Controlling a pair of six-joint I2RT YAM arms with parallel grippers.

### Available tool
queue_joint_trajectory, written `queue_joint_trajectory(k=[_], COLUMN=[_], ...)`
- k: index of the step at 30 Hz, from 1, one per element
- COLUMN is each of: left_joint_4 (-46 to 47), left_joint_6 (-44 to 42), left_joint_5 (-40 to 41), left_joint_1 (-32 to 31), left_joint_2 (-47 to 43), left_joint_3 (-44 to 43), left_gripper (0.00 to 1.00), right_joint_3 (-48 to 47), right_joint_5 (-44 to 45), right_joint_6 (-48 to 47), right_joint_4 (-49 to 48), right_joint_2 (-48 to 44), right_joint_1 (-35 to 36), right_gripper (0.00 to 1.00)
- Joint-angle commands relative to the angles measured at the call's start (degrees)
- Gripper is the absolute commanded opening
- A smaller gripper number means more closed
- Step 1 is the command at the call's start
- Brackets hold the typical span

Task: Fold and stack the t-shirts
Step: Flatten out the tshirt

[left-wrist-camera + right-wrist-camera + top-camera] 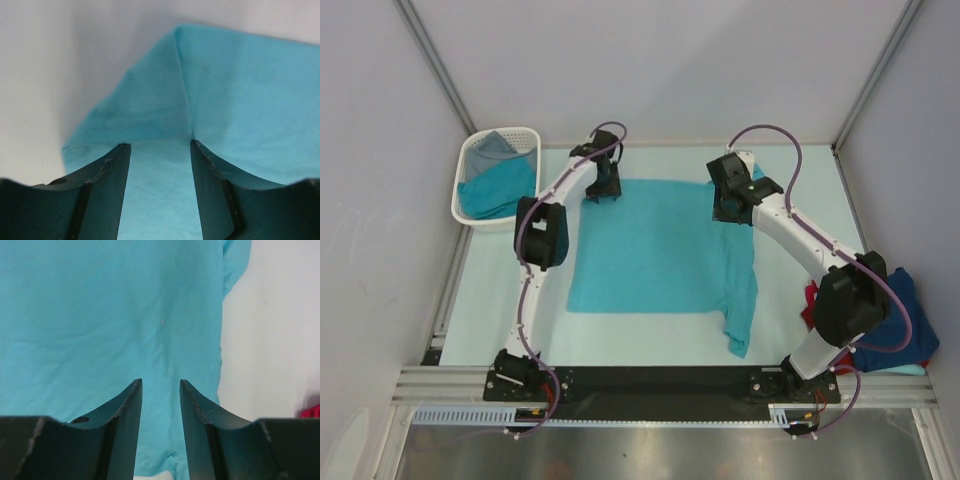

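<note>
A teal t-shirt [660, 250] lies spread on the table, one sleeve trailing toward the near right. My left gripper [603, 192] stands over its far left corner, jaws apart. In the left wrist view the gripper [160, 145] is open, with flat teal cloth [240, 100] and a folded corner seam beyond the tips. My right gripper [730, 208] hovers at the shirt's far right corner. The right wrist view shows the gripper [160, 382] open over smooth teal cloth [100, 315], nothing pinched. A navy t-shirt [912, 318] and a red t-shirt [809, 300] lie by the right arm's base.
A white slotted basket [505, 133] stands at the far left with teal cloth [500, 192] and grey cloth [495, 148] in it. Walls enclose the table on three sides. A sliver of red cloth [312, 412] shows at the right wrist view's edge.
</note>
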State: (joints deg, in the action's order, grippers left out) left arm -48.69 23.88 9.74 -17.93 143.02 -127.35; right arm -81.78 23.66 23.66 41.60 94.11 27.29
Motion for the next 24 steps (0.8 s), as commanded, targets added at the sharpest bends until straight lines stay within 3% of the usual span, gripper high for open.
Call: queue_joint_trajectory(k=[1, 24], left_joint_4=[-1.59, -0.36], left_joint_6=[-0.15, 0.38], left_joint_5=[1.33, 6.17], left_joint_1=[1.85, 9.23], left_joint_2=[0.42, -3.18], left_joint_3=[-3.61, -6.07], left_gripper=[0.58, 0.59], right_joint_3=[1.44, 6.10], right_joint_5=[0.51, -0.72], right_joint_6=[-0.54, -0.20], right_joint_4=[-1.96, -4.07], right_joint_2=[-3.23, -4.37], right_joint_1=[0.75, 1.98], right_gripper=[0.41, 0.41])
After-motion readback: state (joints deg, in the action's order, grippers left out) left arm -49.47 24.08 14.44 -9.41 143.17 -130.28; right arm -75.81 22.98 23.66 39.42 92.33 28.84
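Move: Just ahead of the left fingertips, about 3 cm out and 2 cm left, lies the folded-over corner of the tshirt, its tip by the right-hand finger. The tshirt's left edge is some 7 cm left and level with this hand; the white basket's middle stands about 33 cm left and 5 cm farther out. From the raised right hand the folded corner lies about 18 cm ahead, 40 cm left and 15 cm below. Sweeping left low over the tshirt, the left hand travels some 9 cm from the folded corner towards the basket, drifting about 3 cm forward and rising slightly as it turns some 10 degrees counter-clockwise. Its right-hand finger draws the flap's tip outward, the fingers staying parted. The right hand, open and empty, eases back and down about 2 cm each way over the tshirt. ##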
